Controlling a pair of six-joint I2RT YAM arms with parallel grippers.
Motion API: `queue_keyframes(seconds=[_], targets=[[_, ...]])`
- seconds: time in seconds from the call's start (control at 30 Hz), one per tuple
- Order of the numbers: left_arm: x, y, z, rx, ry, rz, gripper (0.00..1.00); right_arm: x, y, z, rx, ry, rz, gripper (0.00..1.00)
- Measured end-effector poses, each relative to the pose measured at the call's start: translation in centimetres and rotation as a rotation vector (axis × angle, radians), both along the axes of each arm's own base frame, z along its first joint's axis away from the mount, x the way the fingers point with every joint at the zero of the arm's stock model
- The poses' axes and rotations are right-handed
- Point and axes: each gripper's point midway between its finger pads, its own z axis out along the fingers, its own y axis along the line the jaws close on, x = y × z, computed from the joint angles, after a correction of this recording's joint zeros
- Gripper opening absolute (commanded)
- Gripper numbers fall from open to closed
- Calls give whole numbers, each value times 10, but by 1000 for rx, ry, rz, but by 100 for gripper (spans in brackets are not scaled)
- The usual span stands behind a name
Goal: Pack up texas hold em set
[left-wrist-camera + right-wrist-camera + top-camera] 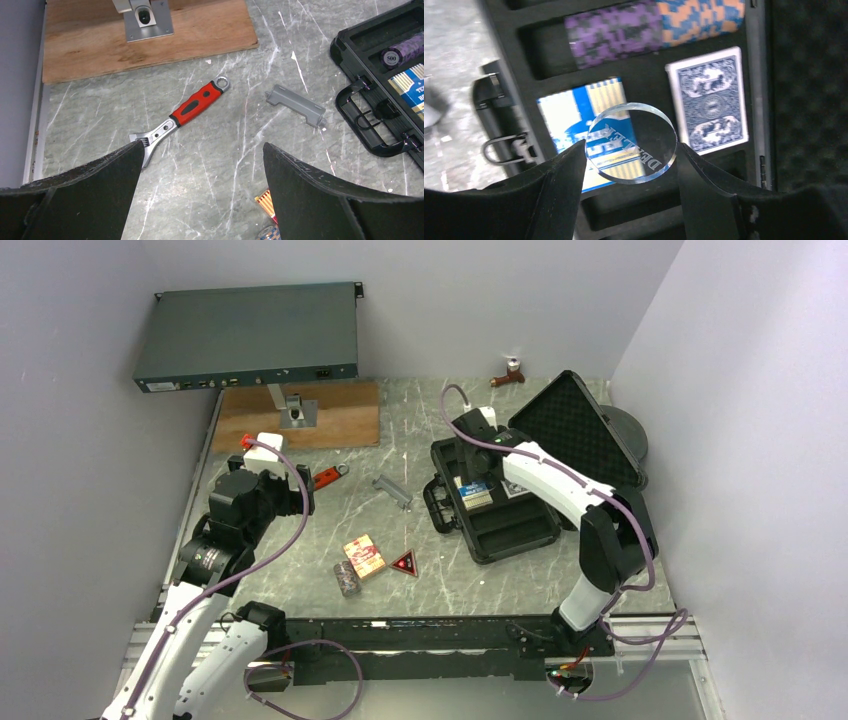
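The black case (505,532) lies open at the right, its foam-lined lid (575,428) raised behind it. My right gripper (630,150) is shut on the edges of the clear dealer disc (630,143), held just above the case's slots. Below it lie a blue-yellow card box (561,117), a blue card deck (707,100) and a row of purple and orange-blue chips (614,32). On the table sit a red-orange card box (364,556), a red triangle (405,564) and a grey chip stack (347,579). My left gripper (202,150) hangs open over bare table at the left, holding nothing.
A red-handled wrench (192,107) and a grey plastic bar (295,104) lie between the left gripper and the case. A wooden board (300,415) and a raised rack unit (250,337) fill the back left. A dark round spool (628,435) sits behind the lid.
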Motion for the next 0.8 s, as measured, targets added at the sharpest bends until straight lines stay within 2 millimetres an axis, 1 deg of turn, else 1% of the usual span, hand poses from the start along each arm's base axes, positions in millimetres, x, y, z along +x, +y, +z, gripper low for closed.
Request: queue_keyframes(seconds=[0.1, 0.17, 0.3, 0.43, 0.6, 0.8], targets=[[0, 0, 0, 0, 1, -1, 95, 3, -21, -8, -11, 24, -43, 30], [0, -1, 0, 0, 2, -3, 95, 6, -33, -10, -13, 29, -76, 30], [1, -1, -2, 1, 6, -4, 95, 13, -52, -10, -5, 30, -131, 30], [1, -2, -2, 0, 9, -8, 95, 17, -67, -14, 13, 39, -174, 30], [1, -3, -2, -2, 11, -15, 95, 19, -80, -17, 19, 47, -211, 30], [1, -4, -3, -2, 15, -17, 95, 22, -83, -23, 34, 55, -225, 30]])
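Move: Right of the right hand, which already holds the clear dealer button, the blue-backed card deck lies in the case about 8 cm to the right, 4 cm ahead and 8 cm below. The striped card box is some 3 cm to the left and level fore-and-aft; the purple chips are about 10 cm ahead and 2 cm left, the orange-blue chips 12 cm ahead and 5 cm right, all at similar depth. From the idle left hand, the deck is some 46 cm right, 12 cm ahead and 21 cm below. Carrying the dealer button across the open case, the right hand travels about 8 cm to the right, from beside the striped card box towards the blue-backed deck, easing forward and sinking some 2 cm each. It slows almost to a stop over the deck, turning clockwise roughly 15 degrees, and the fingers keep their hold on the disc's rim. ##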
